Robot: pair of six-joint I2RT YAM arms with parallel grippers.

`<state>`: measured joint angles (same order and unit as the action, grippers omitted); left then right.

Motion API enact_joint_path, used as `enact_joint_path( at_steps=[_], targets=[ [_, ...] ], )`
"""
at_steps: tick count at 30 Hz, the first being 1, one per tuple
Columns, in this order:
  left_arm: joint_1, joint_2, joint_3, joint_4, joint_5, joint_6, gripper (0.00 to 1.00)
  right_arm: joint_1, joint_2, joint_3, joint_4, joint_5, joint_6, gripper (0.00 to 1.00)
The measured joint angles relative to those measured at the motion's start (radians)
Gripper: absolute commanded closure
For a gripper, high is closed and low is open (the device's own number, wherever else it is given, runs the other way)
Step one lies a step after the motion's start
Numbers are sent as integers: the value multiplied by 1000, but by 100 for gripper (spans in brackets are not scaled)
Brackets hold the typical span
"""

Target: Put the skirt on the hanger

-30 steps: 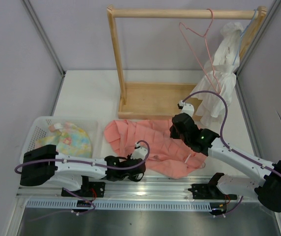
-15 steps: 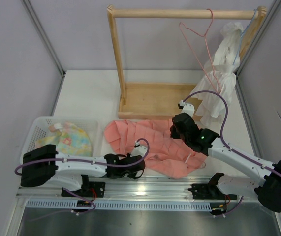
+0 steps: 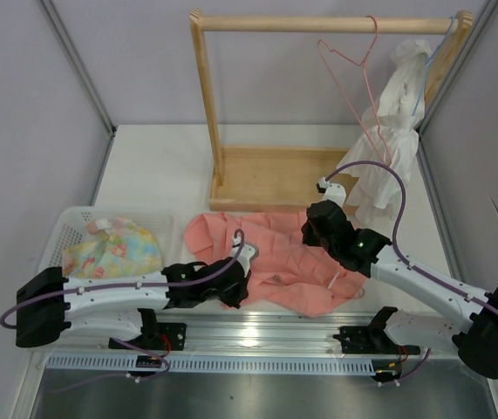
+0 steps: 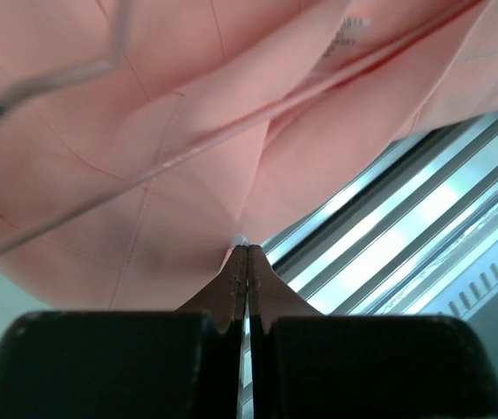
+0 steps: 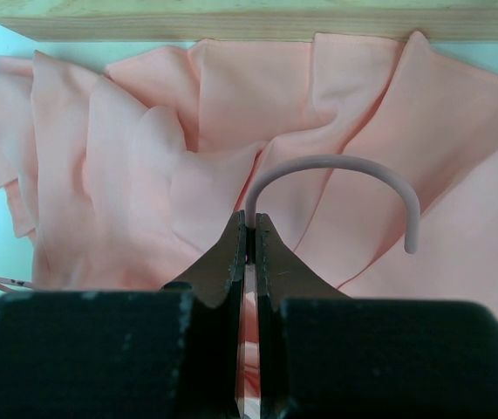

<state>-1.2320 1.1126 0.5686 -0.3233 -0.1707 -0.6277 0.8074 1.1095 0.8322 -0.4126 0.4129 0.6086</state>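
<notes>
The salmon-pink pleated skirt (image 3: 275,257) lies crumpled on the table in front of the wooden rack. My left gripper (image 3: 233,281) is at the skirt's near left edge, shut on a pinch of its fabric (image 4: 187,218). A thin hanger wire (image 4: 170,159) runs across the skirt in the left wrist view. My right gripper (image 3: 318,229) is over the skirt's far right part, shut on the base of the pink hanger's hook (image 5: 336,162). The rest of that hanger lies against or in the skirt, mostly hidden. The skirt also fills the right wrist view (image 5: 144,157).
A wooden rack (image 3: 275,179) stands behind the skirt. A second pink hanger (image 3: 353,61) and a white garment (image 3: 392,140) on a pale blue hanger hang from its bar. A white basket (image 3: 70,218) with patterned cloth (image 3: 118,249) stands at the left. A metal rail (image 3: 266,327) runs along the near edge.
My left arm has lifted a little with the skirt's near edge, and the left part of the skirt has bunched up. My right arm has hardly moved.
</notes>
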Motion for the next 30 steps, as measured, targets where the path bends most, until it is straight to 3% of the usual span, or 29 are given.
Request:
enact_joint_path(
  at_steps=[6, 16, 30],
  targets=[
    [115, -85, 0, -1, 19, -20, 100, 0, -5, 0, 0, -3, 0, 100],
    [299, -97, -17, 18, 27, -79, 100, 14, -12, 0, -9, -2, 0, 100],
    [376, -122, -23, 31, 32, -123, 100, 5, -22, 21, -51, 27, 20, 100]
  ],
)
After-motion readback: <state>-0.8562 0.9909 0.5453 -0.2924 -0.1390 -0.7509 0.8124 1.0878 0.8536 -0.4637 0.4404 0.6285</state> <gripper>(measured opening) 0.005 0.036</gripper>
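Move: The hanger's left end is what my left hand is heading for: about 9 cm ahead, 4 cm to its left and 2 cm above. The skirt's middle lies some 9 cm ahead and 10 cm to the right of that hand, 5 cm lower. The hanger neck, in my right fingers, is about 15 cm ahead, 16 cm right and 9 cm up. From my right hand the hanger's left end is roughly 20 cm left, 8 cm back and 8 cm lower. With its fingers still shut on a small ribbon loop at the skirt's near edge, my left hand sweeps forward about 9 cm, bearing left over the second half of the way, and rises a little, to come right up beside the hanger's left end. The wrist swings counter-clockwise some 25 degrees on the way. My right hand keeps the hanger pinched at its neck, nearly still. ##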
